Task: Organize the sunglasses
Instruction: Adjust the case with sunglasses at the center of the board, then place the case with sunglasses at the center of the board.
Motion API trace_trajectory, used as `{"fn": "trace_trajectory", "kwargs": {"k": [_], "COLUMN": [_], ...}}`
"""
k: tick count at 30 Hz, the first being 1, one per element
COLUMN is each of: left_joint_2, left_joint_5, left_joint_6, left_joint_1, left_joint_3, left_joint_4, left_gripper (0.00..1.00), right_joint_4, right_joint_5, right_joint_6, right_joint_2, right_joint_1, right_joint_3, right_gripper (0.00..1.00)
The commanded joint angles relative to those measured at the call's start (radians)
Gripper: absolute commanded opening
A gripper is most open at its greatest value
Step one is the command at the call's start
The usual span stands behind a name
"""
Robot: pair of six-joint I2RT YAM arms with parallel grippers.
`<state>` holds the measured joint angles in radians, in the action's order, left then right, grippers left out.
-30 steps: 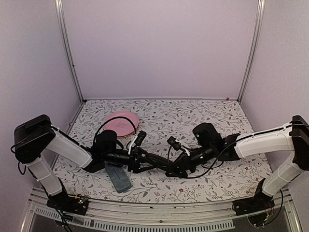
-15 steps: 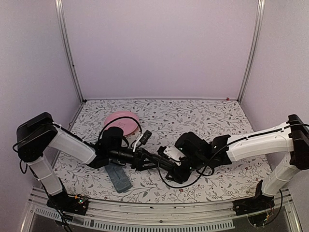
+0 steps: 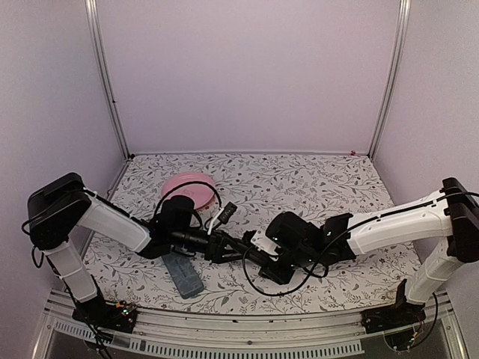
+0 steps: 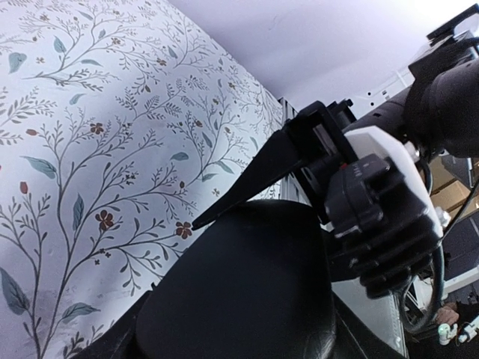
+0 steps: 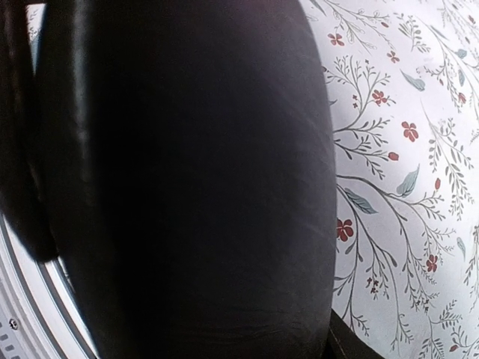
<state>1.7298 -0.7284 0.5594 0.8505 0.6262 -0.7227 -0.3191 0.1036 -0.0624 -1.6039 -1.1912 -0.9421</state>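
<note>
Neither pair of sunglasses shows in any view. A black oblong hard case [image 3: 244,250] lies low between my two grippers at mid-table. It fills the lower left wrist view [image 4: 247,299] and most of the right wrist view [image 5: 187,187]. My left gripper [image 3: 227,244] is shut on its left end. My right gripper [image 3: 263,258] is at its right end with jaws either side of the case. One of its fingers [image 4: 254,176] lies along the case's far edge. I cannot see whether it presses on the case.
A grey-blue rectangular case [image 3: 184,275] lies on the floral cloth near the front, left of centre. A pink plate [image 3: 188,185] sits at the back left. Both arms' cables loop above the cloth around the grippers.
My right gripper has moved left along the table onto the black case's right end. My left gripper with the case has shifted slightly right.
</note>
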Motion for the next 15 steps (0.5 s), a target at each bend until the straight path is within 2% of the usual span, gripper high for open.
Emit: {"fn": "trace_trajectory", "kwargs": {"k": [1,4,7,10,15], "left_joint_2": [-0.023,-0.054,-0.082,-0.109,-0.170], "left_joint_5": [0.098,0.122,0.132,0.150,0.227], "left_joint_6": [-0.037,-0.048,-0.051,-0.060,-0.072], "left_joint_1": [-0.031,-0.041,-0.055,-0.071,-0.099], "left_joint_3": [-0.034,-0.062,-0.090,-0.108,-0.125], "left_joint_4": [0.107,0.123,0.126,0.145,0.212], "left_gripper": [0.56,0.78,0.92,0.98,0.99], "right_joint_4": [0.055,0.055,0.055,0.050,-0.015], "right_joint_5": [0.029,0.013,0.008,0.018,0.146], "right_joint_6": [-0.033,-0.050,-0.059,-0.067,-0.061], "right_joint_2": [-0.004,-0.003,-0.004,-0.017,-0.099], "right_joint_1": [0.019,0.051,0.083,0.109,0.120], "right_joint_3": [-0.009,0.002,0.010,0.007,-0.060], "right_gripper": [0.45,0.45,0.46,0.47,0.51]}}
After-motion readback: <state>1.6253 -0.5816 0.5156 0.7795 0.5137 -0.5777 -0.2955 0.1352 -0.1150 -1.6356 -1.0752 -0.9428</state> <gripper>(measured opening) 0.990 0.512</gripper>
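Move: I have the black case with sunglasses in both hands above the board; its middle is about 6 cm to the right of my left hand, 2 cm back and 2 cm lower. From my right hand it is roughly 4 cm left, 2 cm ahead and 1 cm higher, and the board's center is some 12 cm ahead, 4 cm left and 8 cm below. The grey case lies about 13 cm left of my left hand, 7 cm back and 10 cm below. My left fingers open wide and let go of the case's left end, and that hand draws off about 5 cm to the left, sinking some 3 cm and easing slightly forward. Meanwhile my right hand keeps its grip and carries the case nearly 5 cm forward and a little right, towards the board's center, turning it about 10 degrees clockwise. ##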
